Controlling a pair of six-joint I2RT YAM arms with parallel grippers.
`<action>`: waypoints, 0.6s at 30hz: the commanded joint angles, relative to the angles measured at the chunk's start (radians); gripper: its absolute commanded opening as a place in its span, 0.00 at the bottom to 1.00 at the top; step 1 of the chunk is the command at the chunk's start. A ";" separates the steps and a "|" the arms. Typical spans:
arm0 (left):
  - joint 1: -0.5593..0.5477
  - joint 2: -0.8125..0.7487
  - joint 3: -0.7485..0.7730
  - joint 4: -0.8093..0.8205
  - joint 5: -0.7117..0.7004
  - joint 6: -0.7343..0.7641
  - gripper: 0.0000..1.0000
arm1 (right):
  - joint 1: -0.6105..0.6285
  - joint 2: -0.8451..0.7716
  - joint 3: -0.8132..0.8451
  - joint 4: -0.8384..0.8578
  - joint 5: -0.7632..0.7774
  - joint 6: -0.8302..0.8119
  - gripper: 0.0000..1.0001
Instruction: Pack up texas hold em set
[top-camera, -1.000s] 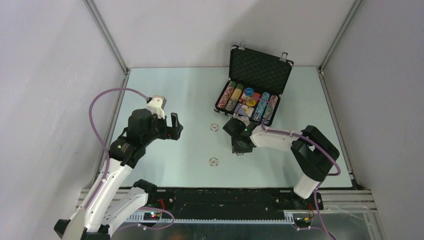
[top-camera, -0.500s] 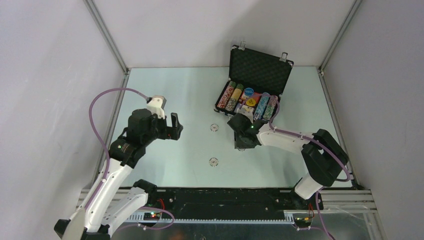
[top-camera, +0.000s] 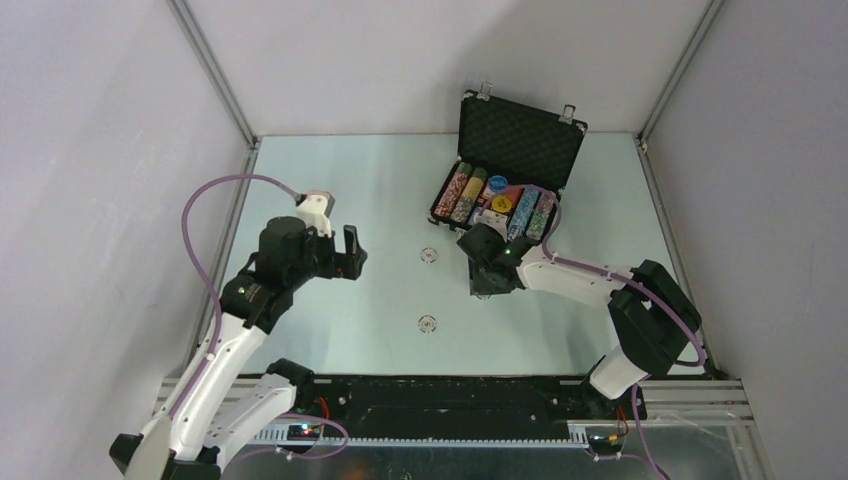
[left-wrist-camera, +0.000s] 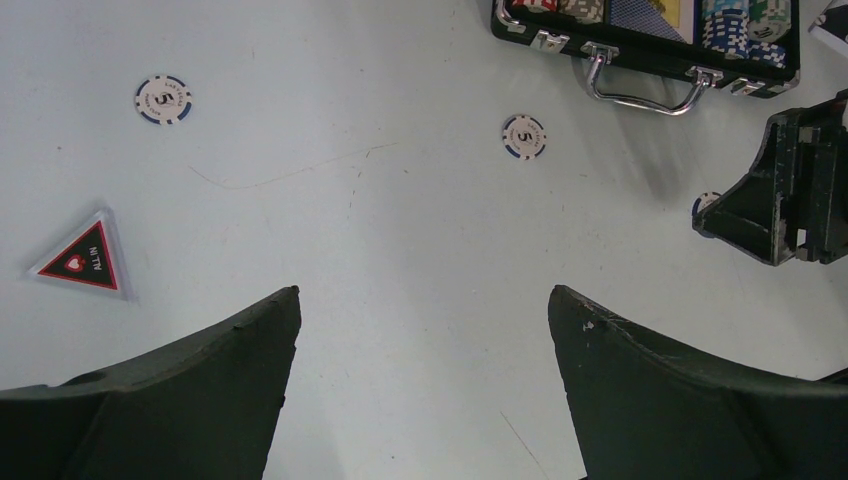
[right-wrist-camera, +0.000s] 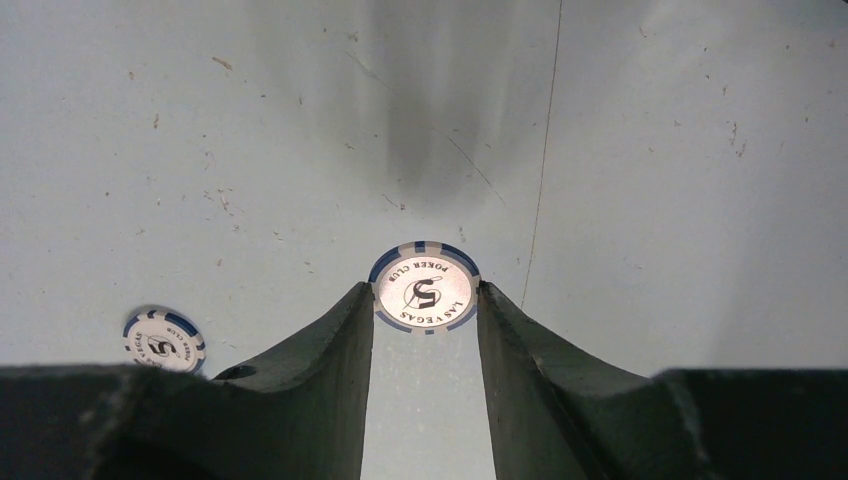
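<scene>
The black briefcase (top-camera: 520, 135) stands open at the back right, with rows of chips in its tray; its silver handle (left-wrist-camera: 640, 95) faces the arms. My right gripper (top-camera: 487, 285) hangs just in front of it, shut on a white-and-blue poker chip (right-wrist-camera: 424, 285) pinched edge to edge between its fingertips above the table. My left gripper (top-camera: 350, 252) hovers at the left, open and holding nothing. Two loose chips (top-camera: 428, 255) (top-camera: 428, 323) lie mid-table. A dark triangular "ALL IN" piece (left-wrist-camera: 82, 262) lies on the table in the left wrist view.
In the right wrist view another chip (right-wrist-camera: 164, 338) lies on the table beside the left finger. Metal frame posts and grey walls close the table on three sides. A black rail (top-camera: 450, 395) runs along the near edge.
My right gripper has shifted slightly back and right toward the briefcase with the chip in it. The left arm has stayed still.
</scene>
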 joint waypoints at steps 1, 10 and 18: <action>0.009 0.010 0.011 0.032 0.020 -0.012 0.98 | -0.006 -0.030 0.035 0.021 -0.026 -0.029 0.44; 0.009 -0.005 0.009 0.031 -0.009 -0.010 0.98 | 0.076 0.057 0.116 0.007 -0.069 -0.018 0.44; 0.008 -0.015 0.005 0.031 -0.057 -0.005 0.98 | 0.177 0.198 0.254 -0.015 -0.103 0.008 0.45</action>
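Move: The loose chip nearest the table's front edge lies about 12 cm to the left of my right hand, some 4 cm back and 4 cm below it; that hand already holds another chip. The far chip is also about 12 cm to its left but 11 cm ahead. The open case sits some 22 cm ahead and 4 cm right. From my left hand, the near chip is about 17 cm right, 4 cm back and 20 cm down. Keeping the white-and-blue chip pinched in my right fingertips, I start slowly, then sweep the hand about 8 cm left and slightly back, nearly level just above the table, towards the near chip. My wrist turns some 10 degrees counter-clockwise on the way, and my grip stays as it is. ##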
